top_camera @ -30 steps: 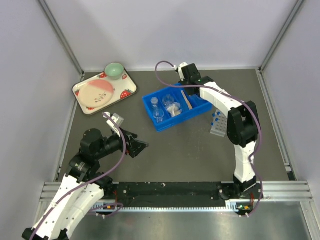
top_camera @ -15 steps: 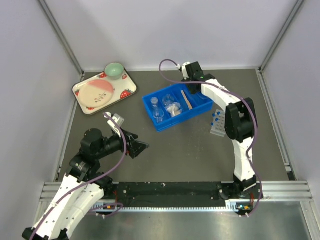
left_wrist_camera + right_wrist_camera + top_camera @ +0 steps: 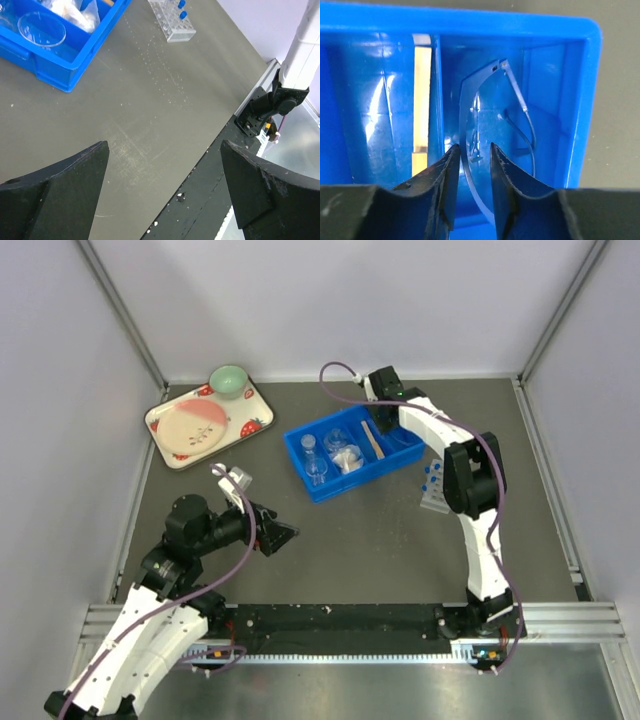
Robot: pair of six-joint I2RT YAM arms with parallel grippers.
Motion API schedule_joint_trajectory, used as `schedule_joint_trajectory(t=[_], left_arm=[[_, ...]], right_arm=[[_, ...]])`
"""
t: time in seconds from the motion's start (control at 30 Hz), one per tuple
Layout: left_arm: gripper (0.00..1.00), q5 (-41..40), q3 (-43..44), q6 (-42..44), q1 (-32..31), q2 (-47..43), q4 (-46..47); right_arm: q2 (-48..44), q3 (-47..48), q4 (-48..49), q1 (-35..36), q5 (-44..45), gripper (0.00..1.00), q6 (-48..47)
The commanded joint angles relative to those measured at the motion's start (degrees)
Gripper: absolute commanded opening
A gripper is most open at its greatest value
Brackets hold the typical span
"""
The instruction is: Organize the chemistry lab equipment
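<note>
My right gripper (image 3: 473, 146) reaches down into the far right compartment of the blue bin (image 3: 318, 490). Its jaws are open a little. The lens edge of clear safety glasses runs between them, leaning in that compartment. A thin wooden stick (image 3: 422, 100) lies in the compartment beside it. Small clear flasks (image 3: 317, 468) and a whitish wad (image 3: 349, 460) sit in the bin's other sections. The clear tube rack (image 3: 433, 490) with blue-capped tubes stands right of the bin. My left gripper (image 3: 164, 145) hovers wide open over bare table near the front edge.
A strawberry-print tray (image 3: 165, 420) with a pink plate (image 3: 195, 427) and a green bowl (image 3: 229, 380) lies at the back left. White walls with metal posts enclose the table on three sides. A black rail (image 3: 210, 200) runs along the front edge.
The right gripper's jaws have parted slightly around the clear safety glasses' edge. The right wrist came down a little over the bin. The left arm barely moved.
</note>
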Motion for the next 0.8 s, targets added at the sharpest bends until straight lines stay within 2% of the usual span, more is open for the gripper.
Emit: schedule_joint_trajectory(t=[0.0,0.03,0.13,0.37,0.4,0.53,0.6,0.77], left_arm=[[0.98,0.2,1.3,1.2,0.0,2.1,-0.9],[0.98,0.3,1.7,1.2,0.0,2.2,-0.8],[0.98,-0.4,2.5,1.3,0.0,2.7,-1.2],[0.99,-5.1,4.5,0.4,0.0,6.7,-0.7],[0.98,-5.6,4.8,0.4,0.0,7.2,-0.3],[0.98,-9.5,5.5,0.0,0.0,8.6,1.7],[0.98,-10.7,7.1,-0.5,0.0,9.6,1.3],[0.98,-12.3,9.3,-1.8,0.0,12.3,2.4]], right_arm=[[-0.2,4.0,-1.2,0.3,-0.6,0.34,2.4],[-0.6,4.3,-1.3,0.3,-0.6,0.39,2.6],[-2.6,4.8,-1.6,0.2,-0.3,0.45,3.4],[-13.4,5.3,-2.3,0.3,-1.4,0.47,8.1],[-15.0,5.0,-2.3,0.3,-1.9,0.50,9.6],[-23.3,0.9,-2.3,1.2,-1.9,0.62,13.8],[-28.2,-1.4,-2.2,2.8,1.4,0.66,15.3],[-38.6,-11.4,-2.0,7.0,6.4,0.68,18.1]])
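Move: The blue strap just set down lies in the tray's right-end compartment, its middle about 2 cm ahead of the right fingertips, 2 cm right and 3 cm below. In the next compartment the wooden stick is some 4 cm left and 1 cm ahead of that hand; the bagged item is about 10 cm left and 6 cm back, the test tube rack 12 cm right and 13 cm back. From the left hand the strap lies roughly 34 cm ahead, 23 cm right and 18 cm lower. Spreading its already parted fingers clear of the blue strap, the right hand at first eases up only a centimetre or two. It then climbs fast out of the tray, some 24 cm in all, drawing back about 7 cm, rolling left side up and swinging the fingertips forward and up. The empty left hand dips slightly, then advances about 4 cm, turning a little counter-clockwise, its fingers staying wide. ##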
